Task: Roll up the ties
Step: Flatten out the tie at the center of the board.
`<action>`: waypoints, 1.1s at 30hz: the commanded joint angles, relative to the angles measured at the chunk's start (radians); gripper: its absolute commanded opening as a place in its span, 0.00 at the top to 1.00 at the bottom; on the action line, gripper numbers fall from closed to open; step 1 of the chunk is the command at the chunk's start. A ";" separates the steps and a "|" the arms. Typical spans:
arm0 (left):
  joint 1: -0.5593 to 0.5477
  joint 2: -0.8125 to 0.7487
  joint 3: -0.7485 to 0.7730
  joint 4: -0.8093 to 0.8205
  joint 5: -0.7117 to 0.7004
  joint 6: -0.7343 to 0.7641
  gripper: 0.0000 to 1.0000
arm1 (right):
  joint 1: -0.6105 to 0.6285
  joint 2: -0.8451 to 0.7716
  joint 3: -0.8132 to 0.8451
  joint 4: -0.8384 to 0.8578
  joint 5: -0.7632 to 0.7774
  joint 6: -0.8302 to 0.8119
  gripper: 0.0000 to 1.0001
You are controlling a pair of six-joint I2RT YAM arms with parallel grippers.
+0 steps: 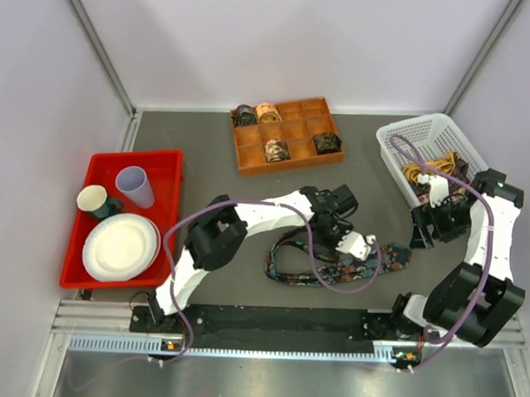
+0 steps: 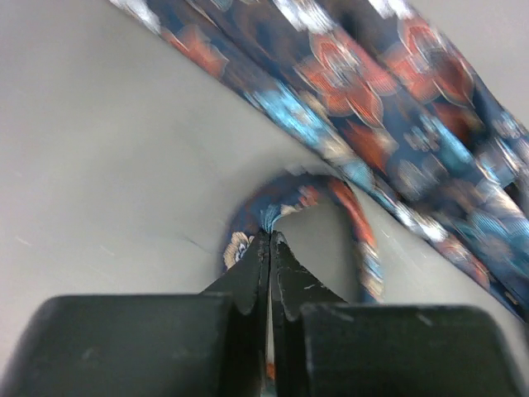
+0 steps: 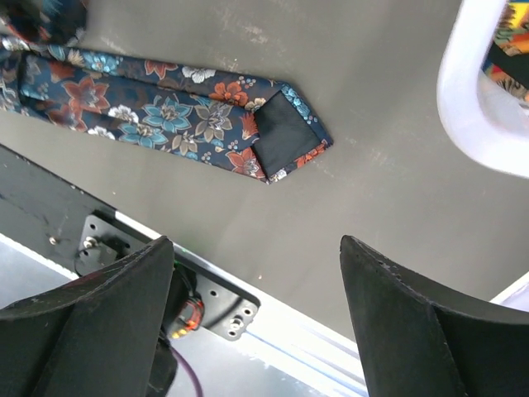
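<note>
A dark floral tie (image 1: 308, 263) with blue and red flowers lies unrolled in loops on the grey table between the arms. My left gripper (image 1: 337, 235) is down on it. In the left wrist view the jaws are shut, pinching a narrow fold of the tie (image 2: 248, 217) at my left gripper (image 2: 270, 235), and the wider band (image 2: 372, 99) runs diagonally behind. My right gripper (image 3: 256, 241) hangs open above bare table, nothing between its fingers, with the tie's pointed end (image 3: 277, 136) just ahead of it. Several rolled ties (image 1: 277, 150) sit in an orange divided tray (image 1: 249, 153).
A white basket (image 1: 397, 168) at the right holds gold ties (image 1: 427, 169); its rim (image 3: 467, 107) is close to my right gripper (image 1: 429, 226). A red tray (image 1: 166, 165) at the left carries cups and plates. Purple cables loop over the tie.
</note>
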 commanded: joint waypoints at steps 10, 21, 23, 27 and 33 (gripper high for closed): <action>0.226 -0.700 -0.514 0.075 -0.034 -0.135 1.00 | 0.305 0.149 -0.063 0.185 0.068 -0.067 0.26; 0.326 -1.039 -0.841 0.021 -0.129 -0.066 1.00 | 0.434 0.338 -0.152 0.436 0.205 -0.038 0.36; 0.326 -1.053 -0.864 0.024 -0.133 -0.090 1.00 | 0.434 0.357 -0.157 0.472 0.219 -0.028 0.38; 0.326 -1.075 -0.884 0.028 -0.138 -0.124 1.00 | 0.443 0.369 -0.207 0.513 0.263 -0.037 0.43; 0.327 -1.090 -0.920 0.075 -0.175 -0.177 1.00 | 0.445 0.269 -0.374 0.581 0.321 -0.105 0.51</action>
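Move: The left hand already pinches the tie's narrow part about 2 cm above the board. The bare spot it is bound for is roughly 26 cm to its left and 1 cm back; on the way the tie's loop lies 16 cm left and 2 cm back, with the red tray's middle 57 cm left and 7 cm ahead. From the empty right hand the tie's wide end is about 2 cm ahead, 4 cm left and 13 cm below, the white basket 22 cm ahead and 9 cm right. Leftwards in a quick arc, the left hand keeps its pinch and draws the tie's narrow part some 26 cm towards the red tray, rising about 14 cm and sinking partway, turning counter-clockwise. The right hand sinks about 12 cm, slightly forward and left, turning counter-clockwise too and part-closing its fingers around the wide end's tip; contact there can't be seen. ##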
